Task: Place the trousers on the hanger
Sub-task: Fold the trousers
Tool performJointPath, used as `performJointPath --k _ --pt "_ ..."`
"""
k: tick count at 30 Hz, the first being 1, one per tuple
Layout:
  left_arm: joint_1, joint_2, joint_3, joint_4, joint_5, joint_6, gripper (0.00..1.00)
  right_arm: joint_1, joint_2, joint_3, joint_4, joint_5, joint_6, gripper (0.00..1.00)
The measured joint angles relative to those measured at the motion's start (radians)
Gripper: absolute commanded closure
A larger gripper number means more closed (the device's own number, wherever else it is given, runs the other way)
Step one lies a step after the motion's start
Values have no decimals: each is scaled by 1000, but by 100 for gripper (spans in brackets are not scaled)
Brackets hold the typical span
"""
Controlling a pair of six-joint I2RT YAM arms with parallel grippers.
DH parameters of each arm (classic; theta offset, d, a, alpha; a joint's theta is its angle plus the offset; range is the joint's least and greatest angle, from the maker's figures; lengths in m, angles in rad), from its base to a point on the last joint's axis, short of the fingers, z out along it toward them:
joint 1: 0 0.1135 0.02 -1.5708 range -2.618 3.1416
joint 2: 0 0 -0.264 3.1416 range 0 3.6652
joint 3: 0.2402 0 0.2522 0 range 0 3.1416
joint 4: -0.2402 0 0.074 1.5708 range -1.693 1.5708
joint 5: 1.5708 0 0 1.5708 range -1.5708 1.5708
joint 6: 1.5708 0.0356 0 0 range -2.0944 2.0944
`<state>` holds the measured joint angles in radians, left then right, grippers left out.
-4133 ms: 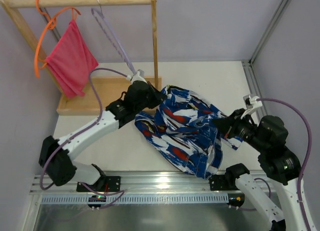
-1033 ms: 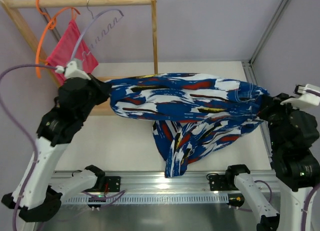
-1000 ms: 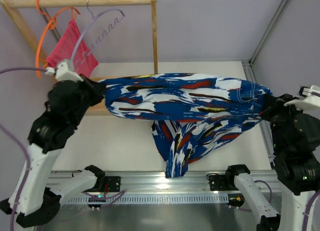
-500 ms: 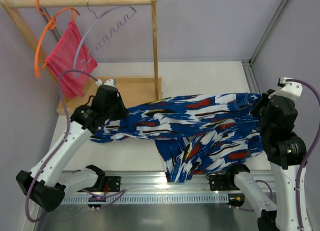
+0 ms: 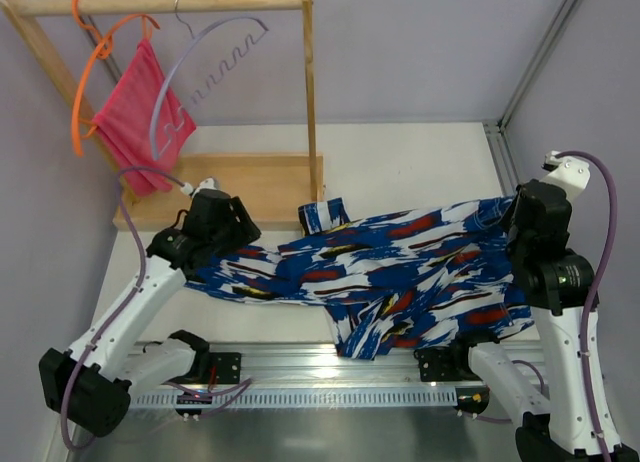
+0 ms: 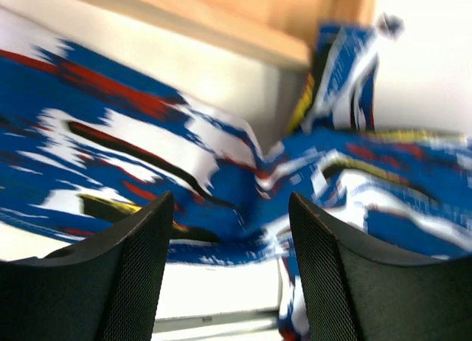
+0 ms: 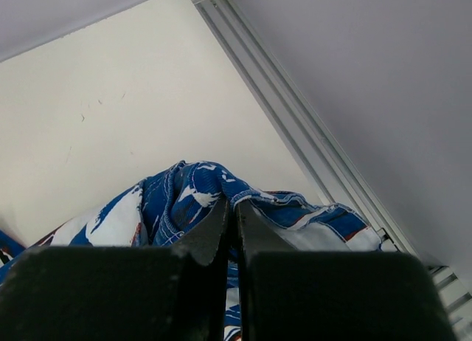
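Note:
The trousers [image 5: 400,272], in a blue, white, red and black print, lie spread across the table from left to right. One strip of them sticks up near the rack's post. Over their left end, my left gripper [image 5: 225,247] is open, and the left wrist view shows the cloth [image 6: 147,134] lying below its spread fingers [image 6: 133,267], untouched. At the right end, my right gripper [image 5: 512,227] is shut on the trousers' hem [image 7: 192,193]. The pale lavender hanger [image 5: 163,92] hangs bare by its hook from the wooden rail, up and left of the trousers.
The wooden rack has a top rail [image 5: 240,0], an upright post [image 5: 310,92] and a base tray [image 5: 260,177] just behind the trousers. An orange hanger [image 5: 78,102] with a pink-red cloth [image 5: 135,122] hangs at its left. A metal frame [image 5: 500,152] borders the table's right side.
Both arms came down and the trousers went from stretched in the air to lying on the table. My left gripper opened and let go of their left end.

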<state>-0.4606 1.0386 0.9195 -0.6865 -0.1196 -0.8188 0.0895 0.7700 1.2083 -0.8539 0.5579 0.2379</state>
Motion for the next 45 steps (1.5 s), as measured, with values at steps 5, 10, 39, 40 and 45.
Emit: performJointPath --k 5,10,39,40,45 --pt "177 -33 -10 -15 -92 -35 39 0 -20 -21 11 1 5 96" --pt "318 -2 -16 -43 -149 -107 39 -4 -27 -78 17 72 50 96" --pt "716 327 -241 -33 -177 -419 69 -46 -61 -219 136 156 104 96" --pt "740 328 -241 -39 -165 -431 71 -46 -65 -219 136 155 104 96" --pt "830 304 -254 -53 -137 -469 73 -46 -66 -219 135 154 103 96"
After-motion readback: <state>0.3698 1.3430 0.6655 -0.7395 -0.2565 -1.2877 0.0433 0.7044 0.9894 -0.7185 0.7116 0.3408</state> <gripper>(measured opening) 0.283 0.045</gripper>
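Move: The free left end of the trousers, the leg end lying by the left wall, is about 21 cm to my left hand's left, 5 cm back and 17 cm below. Ahead of this hand, the rack's wooden base centres some 15 cm out and 9 cm left. The small trouser flap by the post is 8 cm ahead and 14 cm right. From my right hand, which holds the other end, that leg end lies about 72 cm left, 3 cm back and 32 cm below. I swing my open left hand about 22 cm left over the leg, then bring it down some 16 cm and slightly back to the leg's end. I turn it roughly 75 degrees counter-clockwise and tip the fingers steeper, then narrow them across the leg's side edge near the hem without fully shutting. My right hand keeps its pinch, easing down and a little right. ##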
